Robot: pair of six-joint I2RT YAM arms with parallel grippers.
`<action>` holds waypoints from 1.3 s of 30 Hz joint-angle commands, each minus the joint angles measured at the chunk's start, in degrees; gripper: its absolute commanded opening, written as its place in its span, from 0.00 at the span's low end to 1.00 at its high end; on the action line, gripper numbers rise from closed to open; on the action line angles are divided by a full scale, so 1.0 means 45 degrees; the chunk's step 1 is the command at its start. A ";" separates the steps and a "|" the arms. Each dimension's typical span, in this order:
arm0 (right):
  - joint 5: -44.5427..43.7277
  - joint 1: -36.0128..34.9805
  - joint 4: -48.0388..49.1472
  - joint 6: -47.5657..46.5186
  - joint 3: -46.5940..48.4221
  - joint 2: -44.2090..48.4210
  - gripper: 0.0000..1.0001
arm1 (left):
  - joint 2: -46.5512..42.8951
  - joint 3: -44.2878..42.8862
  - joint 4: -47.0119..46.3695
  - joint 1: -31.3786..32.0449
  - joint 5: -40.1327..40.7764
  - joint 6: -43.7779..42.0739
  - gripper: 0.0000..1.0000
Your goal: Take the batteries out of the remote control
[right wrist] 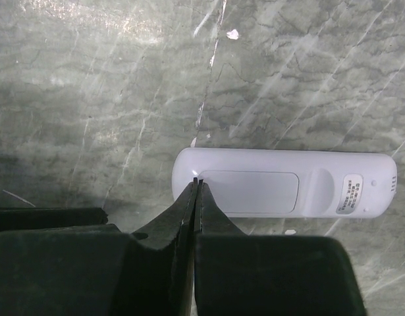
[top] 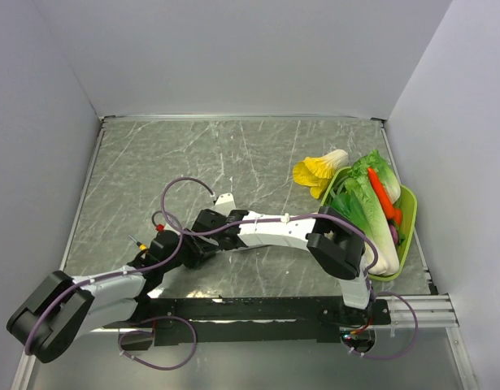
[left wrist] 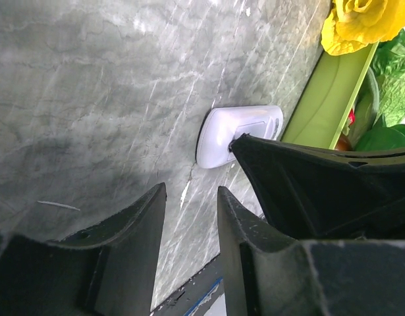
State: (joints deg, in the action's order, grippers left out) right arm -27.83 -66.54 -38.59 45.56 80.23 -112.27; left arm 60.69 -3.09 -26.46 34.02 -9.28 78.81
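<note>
The white remote control (right wrist: 284, 191) lies flat on the marble table with its back up and its battery cover in place. The batteries are hidden. My right gripper (right wrist: 197, 180) is shut, its joined tips resting on the remote at the left edge of the cover, with nothing held. In the top view the remote (top: 224, 200) is mostly hidden under the right arm (top: 210, 219). My left gripper (left wrist: 191, 191) stands open with only table between its fingers, short of the remote (left wrist: 238, 135) and beside the right gripper's black body (left wrist: 321, 191).
A green tray (top: 408, 231) with leafy vegetables and a carrot sits at the right edge, a yellow-leaved vegetable (top: 315, 171) beside it. A thin yellow-orange cable connector is fixed to the left arm. Walls close off the table's far and side edges.
</note>
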 commanded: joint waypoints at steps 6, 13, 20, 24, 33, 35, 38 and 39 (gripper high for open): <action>-0.0610 -0.0174 -0.1364 0.0187 -0.0074 0.0924 0.00 | -0.0653 0.1351 0.0664 -0.0041 0.0401 0.0124 0.43; -0.1158 -0.0154 -0.1601 0.0188 -0.0152 0.1081 0.00 | -0.0752 0.1371 0.0684 -0.0041 0.0441 0.0183 0.43; -0.1802 -0.0115 -0.1561 -0.0182 -0.0250 0.1530 0.00 | -0.0732 0.1429 0.0645 -0.0041 0.0441 0.0203 0.43; -0.2174 -0.0057 -0.1893 -0.0183 -0.0132 0.1628 0.00 | -0.0732 0.1332 0.0723 -0.0041 0.0441 0.0164 0.43; -0.2388 0.0430 -0.1326 -0.1042 -0.0270 0.2253 0.00 | -0.0829 0.1195 0.0938 -0.0041 0.0519 0.0125 0.43; -0.2602 0.0626 -0.1502 -0.1023 -0.0133 0.2253 0.00 | -0.0829 0.1098 0.1113 -0.0041 0.0519 0.0086 0.43; -0.2682 0.1153 -0.1270 -0.1411 -0.0074 0.2486 0.00 | -0.0907 0.1078 0.1172 -0.0041 0.0558 0.0085 0.43; -0.2643 0.1309 -0.1075 -0.1588 -0.0132 0.2565 0.00 | -0.0927 0.1097 0.1192 -0.0041 0.0558 0.0105 0.44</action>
State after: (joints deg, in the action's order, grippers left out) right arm -36.73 -63.79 -43.44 41.89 79.09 -105.43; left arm 57.82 -3.05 -21.45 34.04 -7.88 78.81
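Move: The right hand's shut fingertips are at the left end of the remote's battery cover. The cover's middle lies about 3 cm to their right, 1 cm nearer the base and a centimetre lower, with the remote's middle some 6 cm right and 1 cm back. The yellow vegetable is about 26 cm ahead and 27 cm right, the green basket some 7 cm ahead and 39 cm right. From the left hand the cover is roughly 4 cm ahead and 6 cm right. With its fingers kept shut, the right hand first draws its tips about 2 cm to the right against the left edge of the battery cover, barely rising, to work the cover out of the remote. It then climbs away from the table while going on right and, late on, forward, ending some 4.5 cm up, 4.5 cm right and 3 cm forward, with the fingertips swinging outward by just under 10 degrees. ##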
